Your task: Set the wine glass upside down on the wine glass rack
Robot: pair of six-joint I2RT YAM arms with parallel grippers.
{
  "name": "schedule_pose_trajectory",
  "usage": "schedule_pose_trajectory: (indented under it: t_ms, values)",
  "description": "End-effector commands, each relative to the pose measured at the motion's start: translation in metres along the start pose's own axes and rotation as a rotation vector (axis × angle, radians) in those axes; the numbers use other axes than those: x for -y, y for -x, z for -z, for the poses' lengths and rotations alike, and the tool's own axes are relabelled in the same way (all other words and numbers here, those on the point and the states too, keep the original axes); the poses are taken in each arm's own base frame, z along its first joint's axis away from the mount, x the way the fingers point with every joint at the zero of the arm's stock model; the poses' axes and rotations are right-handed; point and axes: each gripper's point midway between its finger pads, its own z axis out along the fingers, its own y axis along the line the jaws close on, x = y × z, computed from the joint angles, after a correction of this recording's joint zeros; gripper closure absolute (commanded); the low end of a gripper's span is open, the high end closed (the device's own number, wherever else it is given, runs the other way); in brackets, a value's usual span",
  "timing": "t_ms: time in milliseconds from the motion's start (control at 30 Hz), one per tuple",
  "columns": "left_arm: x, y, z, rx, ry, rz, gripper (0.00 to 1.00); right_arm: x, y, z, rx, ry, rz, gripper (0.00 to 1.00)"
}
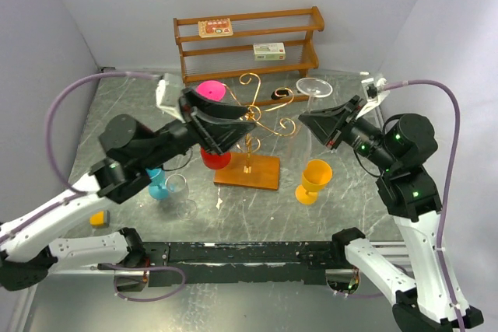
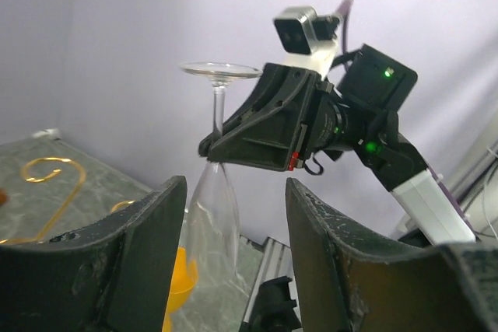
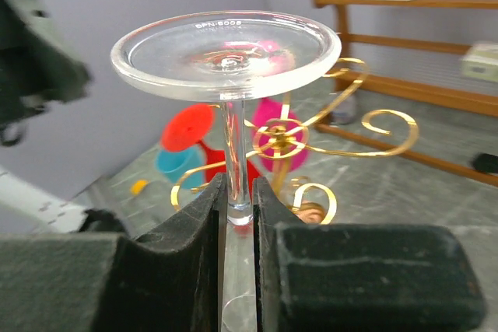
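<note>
My right gripper (image 1: 306, 122) (image 3: 238, 196) is shut on the stem of a clear wine glass (image 1: 313, 85) (image 3: 226, 48), which hangs upside down with its round foot on top. It is held just right of the wine glass rack (image 1: 253, 118) (image 3: 289, 138), a gold wire stand with scroll arms on a square wooden base (image 1: 247, 171). The left wrist view shows the glass (image 2: 212, 207) and the right gripper (image 2: 272, 126) ahead of it. My left gripper (image 1: 226, 124) (image 2: 233, 262) stands open on the rack's left side, apart from the glass, with nothing in its jaws.
A pink glass (image 1: 210, 91) hangs upside down on the rack's left arm. A red glass (image 1: 215, 158) hangs upside down on the rack too. A blue glass (image 1: 158, 184) and a clear glass (image 1: 180, 189) stand left of the base, an orange glass (image 1: 315, 179) right of it. A wooden shelf (image 1: 249, 40) lines the back.
</note>
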Motion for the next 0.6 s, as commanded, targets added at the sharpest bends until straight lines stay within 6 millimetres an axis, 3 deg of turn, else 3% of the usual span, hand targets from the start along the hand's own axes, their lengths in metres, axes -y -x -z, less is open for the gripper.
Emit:
schedule_pose_trajectory:
  t_ms: [0, 167, 333, 567]
  values:
    - [-0.029, 0.013, 0.038, 0.02, 0.213, -0.082, 0.36, 0.046, 0.011, 0.016, 0.046, -0.277, 0.127, 1.0]
    - [-0.047, 0.025, 0.092, 0.042, 0.383, -0.112, 0.34, 0.079, 0.013, 0.022, 0.067, -0.445, 0.155, 1.0]
    - [-0.064, 0.032, 0.136, 0.065, 0.531, -0.137, 0.33, 0.108, 0.004, 0.011, 0.076, -0.524, 0.156, 1.0]
    - [-0.076, 0.025, 0.176, 0.024, 0.644, -0.127, 0.32, 0.137, 0.005, -0.019, 0.099, -0.543, 0.216, 1.0]
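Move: The right hand already holds the clear wine glass upside down by its stem. The rack's far right hook, its likely place, lies about 13 cm ahead, 1 cm left and 8 cm lower. The near right hook is only some 3 cm ahead and 4 cm left, the centre ring 8 cm ahead and 12 cm left, both also 8 cm lower. The orange glass stands 33 cm below, 5 cm right, 1 cm ahead. From the empty left hand that far hook is roughly 16 cm ahead, 10 cm right, 12 cm down. Pads still pinching the clear glass's stem, the right hand swings it outward past the rack's right side: right and forward at first, then mostly forward and down, about 9 cm forward in all, 6 right and 6 down, while turning some 30 degrees clockwise. The left hand, already free and open, pulls 16 cm left, sinking late and turning counter-clockwise. ##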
